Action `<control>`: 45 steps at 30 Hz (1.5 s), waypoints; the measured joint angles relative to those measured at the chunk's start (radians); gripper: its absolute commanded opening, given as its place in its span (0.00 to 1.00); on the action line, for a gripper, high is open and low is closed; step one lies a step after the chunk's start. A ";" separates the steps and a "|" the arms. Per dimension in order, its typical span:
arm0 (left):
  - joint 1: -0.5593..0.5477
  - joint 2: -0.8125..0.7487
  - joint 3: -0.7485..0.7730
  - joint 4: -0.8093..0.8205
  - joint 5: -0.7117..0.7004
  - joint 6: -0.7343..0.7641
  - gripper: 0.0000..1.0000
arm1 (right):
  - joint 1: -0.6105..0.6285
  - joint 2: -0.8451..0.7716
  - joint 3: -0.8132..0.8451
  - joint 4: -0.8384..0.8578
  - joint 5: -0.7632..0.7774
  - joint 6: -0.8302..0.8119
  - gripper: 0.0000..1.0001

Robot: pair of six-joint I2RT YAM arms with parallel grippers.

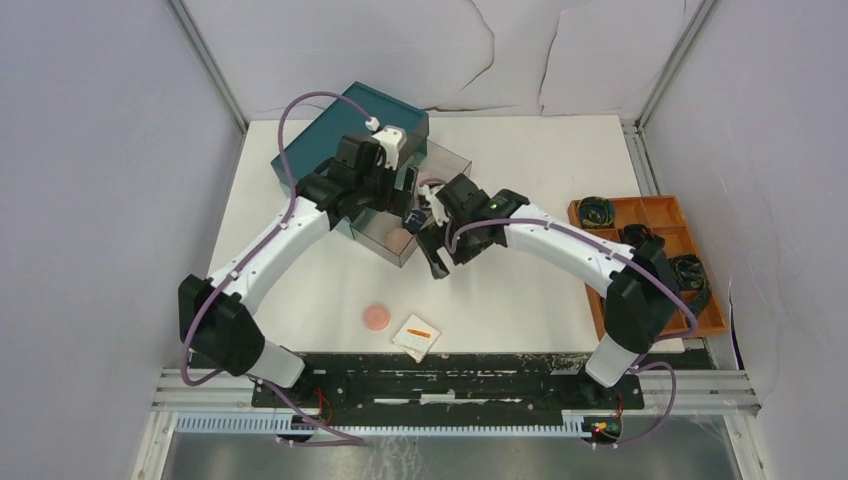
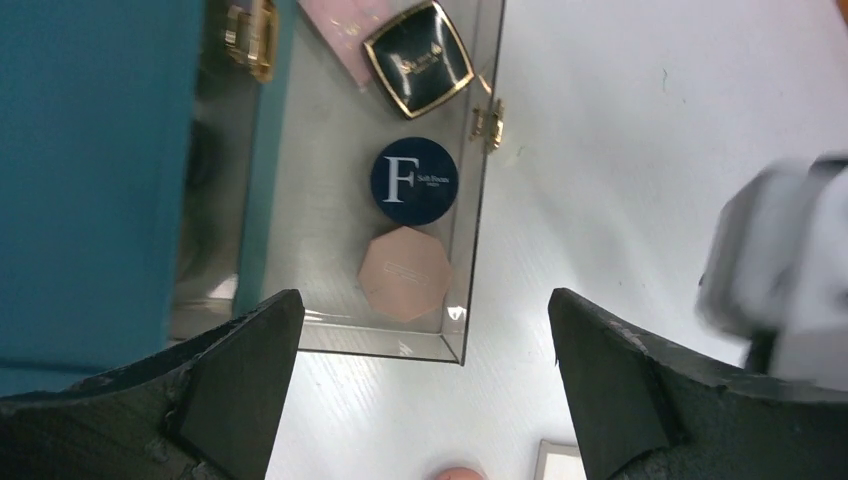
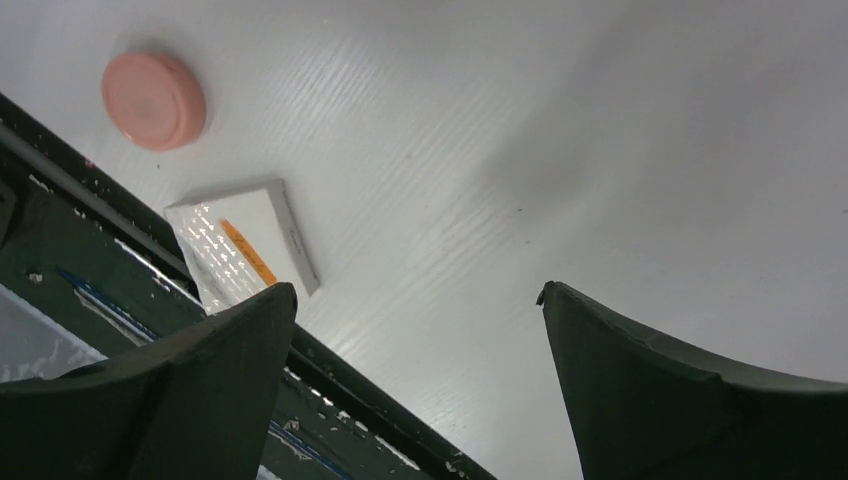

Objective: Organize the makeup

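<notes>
A clear drawer (image 2: 330, 335) juts from the teal box (image 2: 90, 170). In it lie a black square compact (image 2: 418, 58), a pink square (image 2: 335, 28), a dark-blue "F" tin (image 2: 414, 181) and a beige octagonal disc (image 2: 404, 273). My left gripper (image 2: 422, 298) hangs open above the drawer's near end, holding nothing. A pink round disc (image 1: 376, 317) and a white pad (image 1: 416, 336) lie on the table near the front edge. My right gripper (image 3: 417, 290) is open and empty over bare table, just right of the drawer (image 1: 382, 242), with the disc (image 3: 153, 100) and pad (image 3: 245, 245) ahead of it.
An orange compartment tray (image 1: 660, 215) with dark rolled bundles (image 1: 598, 212) stands at the right edge. The black front rail (image 3: 330, 370) runs along the table's near edge. The two wrists are close together beside the drawer, and the right arm (image 2: 780, 270) shows blurred in the left wrist view.
</notes>
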 measured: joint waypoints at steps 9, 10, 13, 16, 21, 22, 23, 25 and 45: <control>0.036 -0.080 0.054 -0.056 -0.120 -0.059 1.00 | 0.146 -0.004 -0.069 0.014 -0.037 -0.072 1.00; 0.049 -0.089 0.057 -0.064 -0.129 -0.063 1.00 | 0.161 -0.002 -0.069 0.022 -0.041 -0.074 1.00; 0.093 -0.113 0.063 -0.080 -0.153 -0.071 0.99 | 0.207 0.021 -0.069 0.043 -0.048 -0.081 1.00; 0.154 -0.141 0.063 -0.097 -0.175 -0.071 0.99 | 0.248 0.067 -0.067 0.048 -0.047 -0.097 1.00; 0.304 -0.191 0.032 -0.098 -0.171 -0.070 0.99 | 0.306 0.129 -0.063 0.045 -0.051 -0.121 1.00; 0.333 -0.200 0.018 -0.098 -0.170 -0.070 0.99 | 0.315 0.139 -0.059 0.044 -0.053 -0.124 1.00; 0.364 -0.208 0.002 -0.100 -0.167 -0.070 0.99 | 0.325 0.146 -0.054 0.041 -0.053 -0.127 1.00; 0.400 -0.215 -0.025 -0.100 -0.166 -0.071 1.00 | 0.340 0.156 -0.044 0.040 -0.053 -0.131 1.00; 0.400 -0.235 -0.166 -0.068 -0.027 -0.089 0.98 | 0.444 0.278 -0.003 0.063 -0.006 -0.071 1.00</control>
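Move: Behind and to the left of the right hand lies the white packet with the orange label, about 14 cm back, 10 cm left and 12 cm below. The pink jar stands roughly 4 cm farther out than the packet and 9 cm to its left; the peach compact in the open drawer is some 6 cm ahead and 14 cm left of the right hand. From the left hand the packet is about 22 cm back, 5 cm right and 19 cm below. Drawing back about 15 cm from beside the drawer, the right hand also sinks 10 cm and swings 9 cm left, turning some 30 degrees counter-clockwise, until its wide-open fingers hover close over the packet. The empty left hand clears off leftwards from over the drawer towards the cabinet's near-left side, rising, then sinking back, still open. ##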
